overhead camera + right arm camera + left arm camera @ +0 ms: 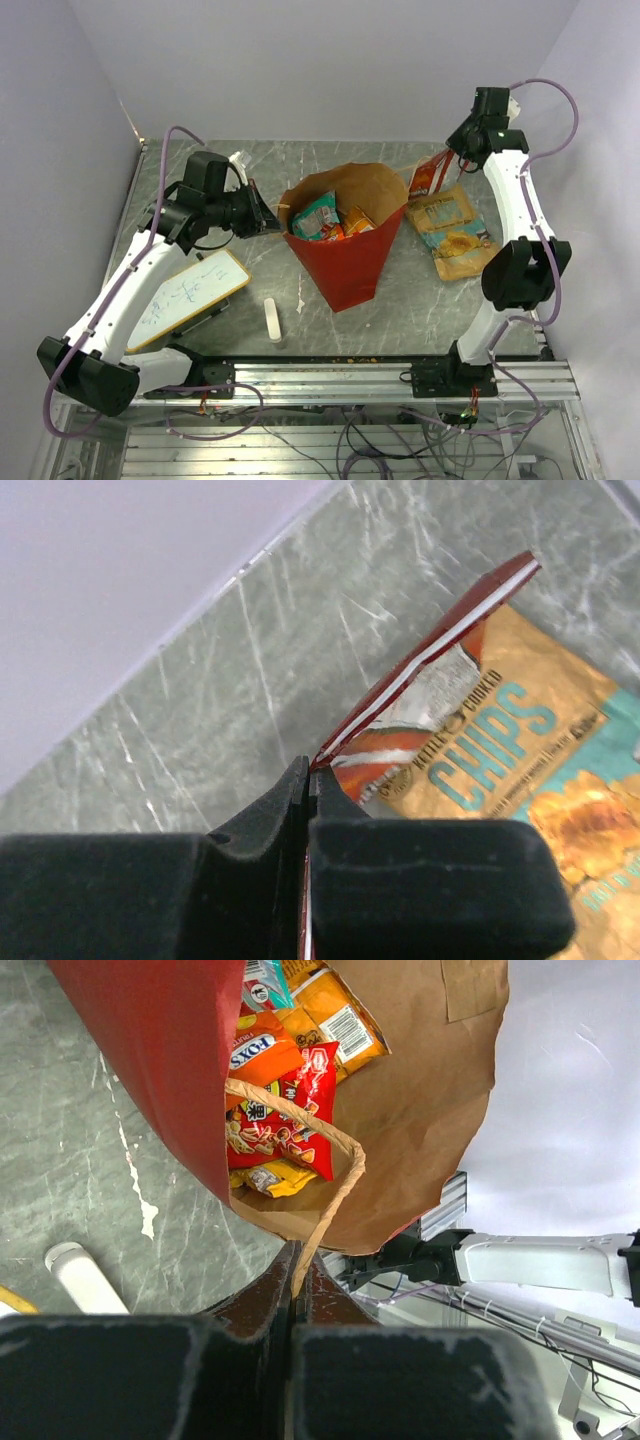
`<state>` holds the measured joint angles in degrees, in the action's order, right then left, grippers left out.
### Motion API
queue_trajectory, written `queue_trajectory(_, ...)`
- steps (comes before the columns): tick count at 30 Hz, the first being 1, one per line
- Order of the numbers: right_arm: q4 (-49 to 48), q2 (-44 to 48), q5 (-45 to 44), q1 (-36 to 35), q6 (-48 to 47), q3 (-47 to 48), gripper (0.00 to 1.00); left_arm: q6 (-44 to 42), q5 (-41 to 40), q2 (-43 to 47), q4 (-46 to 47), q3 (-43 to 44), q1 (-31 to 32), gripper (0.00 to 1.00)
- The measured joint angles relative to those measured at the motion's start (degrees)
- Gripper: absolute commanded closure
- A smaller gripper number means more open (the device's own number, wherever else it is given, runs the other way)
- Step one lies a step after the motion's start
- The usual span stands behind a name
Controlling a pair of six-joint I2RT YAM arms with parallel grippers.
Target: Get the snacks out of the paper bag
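The paper bag (345,270), red outside and brown inside, stands open and tilted at mid-table. Several snacks (328,217) lie inside it: a red packet (285,1125), an orange one (265,1050) and a yellow one (340,1020). My left gripper (268,215) (298,1270) is shut on the bag's tan paper handle (335,1185) at the left rim. My right gripper (455,150) (310,780) is shut on the edge of a red snack packet (430,178) (430,650), held above the back right of the table. One yellow chips packet lies flat below it.
A white whiteboard (190,295) lies at the front left, with a small white eraser bar (272,320) (85,1278) beside it. Purple walls close in the back and both sides. A metal rail (350,375) runs along the near edge.
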<state>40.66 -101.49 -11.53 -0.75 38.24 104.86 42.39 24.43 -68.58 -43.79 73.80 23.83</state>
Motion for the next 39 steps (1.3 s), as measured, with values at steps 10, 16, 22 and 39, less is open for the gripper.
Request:
queue_trajectory(10, -7.9, 6.3, 7.4, 9.0, 4.0, -20.4, 1.00, 0.1, -1.1, -0.3, -0.2, 0.8, 0.0, 0.93)
queue_trajectory(16, -12.0, 14.0, 8.0, 14.6, 3.2, -41.4, 1.00, 0.1, -1.1, 0.1, -0.2, -0.3, 0.0, 0.93)
queue_trajectory(22, -16.3, 17.1, 7.4, 18.2, 1.4, -53.5, 1.00, 0.1, -0.9, 0.4, -0.3, -0.9, 0.0, 0.93)
queue_trajectory(39, -14.3, 21.5, 7.7, 20.2, -3.2, -57.9, 0.35, 0.8, 0.1, 1.9, -0.1, -2.4, 0.0, 0.93)
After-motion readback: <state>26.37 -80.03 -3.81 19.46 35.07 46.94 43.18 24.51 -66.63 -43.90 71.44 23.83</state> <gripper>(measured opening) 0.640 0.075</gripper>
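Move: The right hand already holds the Doritos bag by its top edge. The chips packet it is taken to lies flat about 15 cm back, 2 cm to the right and some 24 cm below. The paper bag's middle is roughly 28 cm to the left, 19 cm back and 14 cm below. From the left hand, still on the bag handle, the chips packet is about 9 cm ahead, 46 cm right and 25 cm below. Right hand sweeps some 22 cm down, 20 cm back and 9 cm right, then opens, releasing the Doritos bag. ##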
